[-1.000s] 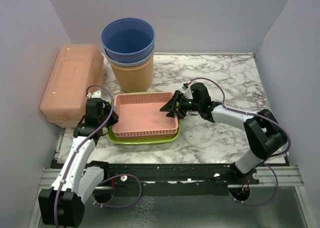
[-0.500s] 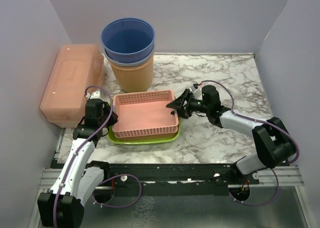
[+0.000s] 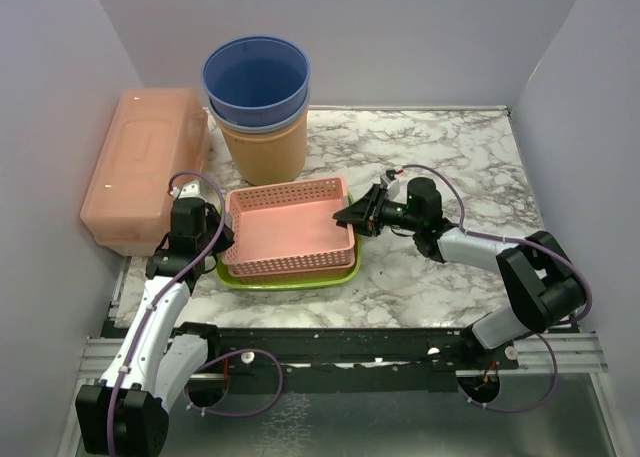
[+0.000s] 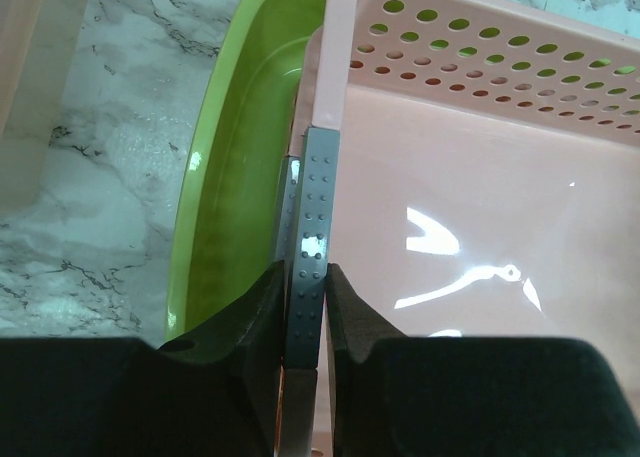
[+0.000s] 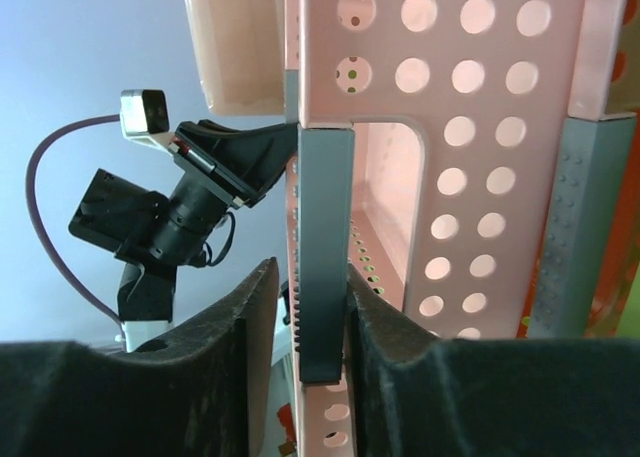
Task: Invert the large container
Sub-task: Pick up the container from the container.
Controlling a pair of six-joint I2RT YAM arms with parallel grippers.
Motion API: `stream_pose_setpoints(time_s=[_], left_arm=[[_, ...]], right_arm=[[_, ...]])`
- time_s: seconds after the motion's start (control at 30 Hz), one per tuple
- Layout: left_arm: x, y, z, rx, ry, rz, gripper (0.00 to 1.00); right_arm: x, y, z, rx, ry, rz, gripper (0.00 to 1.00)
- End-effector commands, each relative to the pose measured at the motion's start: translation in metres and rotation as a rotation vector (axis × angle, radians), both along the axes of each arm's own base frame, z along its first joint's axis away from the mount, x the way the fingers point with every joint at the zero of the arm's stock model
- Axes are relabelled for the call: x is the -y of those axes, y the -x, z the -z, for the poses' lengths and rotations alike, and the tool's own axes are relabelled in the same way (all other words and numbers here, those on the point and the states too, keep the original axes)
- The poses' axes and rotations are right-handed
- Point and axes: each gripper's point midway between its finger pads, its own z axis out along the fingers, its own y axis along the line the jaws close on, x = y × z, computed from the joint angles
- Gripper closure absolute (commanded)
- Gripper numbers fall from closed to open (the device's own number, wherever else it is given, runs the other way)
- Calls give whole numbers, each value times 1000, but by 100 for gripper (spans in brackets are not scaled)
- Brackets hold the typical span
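The pink perforated basket point(image 3: 290, 225) sits open side up in the middle of the top view, nested over a green tray point(image 3: 288, 281). My left gripper point(image 3: 222, 239) is shut on the basket's left rim. In the left wrist view point(image 4: 307, 277) its fingers pinch the rim between the basket's floor point(image 4: 480, 197) and the green tray point(image 4: 225, 187). My right gripper point(image 3: 350, 217) is part open around the basket's right wall. In the right wrist view point(image 5: 322, 307) it straddles the rim at the handle cut-out of the basket point(image 5: 470, 97). The basket's right end is slightly raised.
A blue bucket point(image 3: 257, 77) is stacked in a tan bucket point(image 3: 265, 155) at the back. A peach lidded box point(image 3: 145, 162) lies along the left wall, close behind my left arm. Bare marble table point(image 3: 450, 157) lies to the right. Side walls enclose the cell.
The right gripper has pulled slightly right and up with the basket's right wall, so the basket has shifted and tilted a little. The left gripper has stayed on the left rim.
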Motion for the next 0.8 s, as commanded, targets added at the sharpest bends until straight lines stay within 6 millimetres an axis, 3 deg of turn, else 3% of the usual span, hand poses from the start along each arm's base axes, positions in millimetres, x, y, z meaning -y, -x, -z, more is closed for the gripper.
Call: stream_pose_setpoints(time_s=[0.0,0.2,0.3,0.6,0.77], left_arm=[[0,-3,-9,32,11,-14,79],[-1,-3,-10,36,11,-16,79],[-1,-3,-10,37,11,-17,79],[-1,-3,-12,42,9,-16,79],[-2,-3,-14,54,8,-22,79]], right_arm=[[-5,2,-20,52,-49,-46,62],[-1,-2,-35,60,-162,3,55],[1,-8,-28,28,-174,25,49],[5,-21,-13,-17,-129,82,49],[15,-29,-11,-45,-117,166,41]])
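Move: The upper pink container is already raised off the lower one, mostly at its right end. Its middle lies about 14 cm right, 3 cm ahead and a little below the left hand, and some 12 cm left, 1 cm back and 5 cm below the right hand. From the left hand, the green tray lies some 14 cm right, level and 10 cm lower, and the tan bucket some 18 cm ahead and 8 cm right. The right fingers loosen on the container's right-hand grey handle: they open from about a third to over half, the upper finger standing clear of the rim while the lower one stays under the handle bar. That hand first rises about 2 cm, tipping its fingertips up some 5–10 degrees, then sinks 1 cm while drifting nearly 2 cm forward along the handle. The left hand stays put, still pinching the left handle. ##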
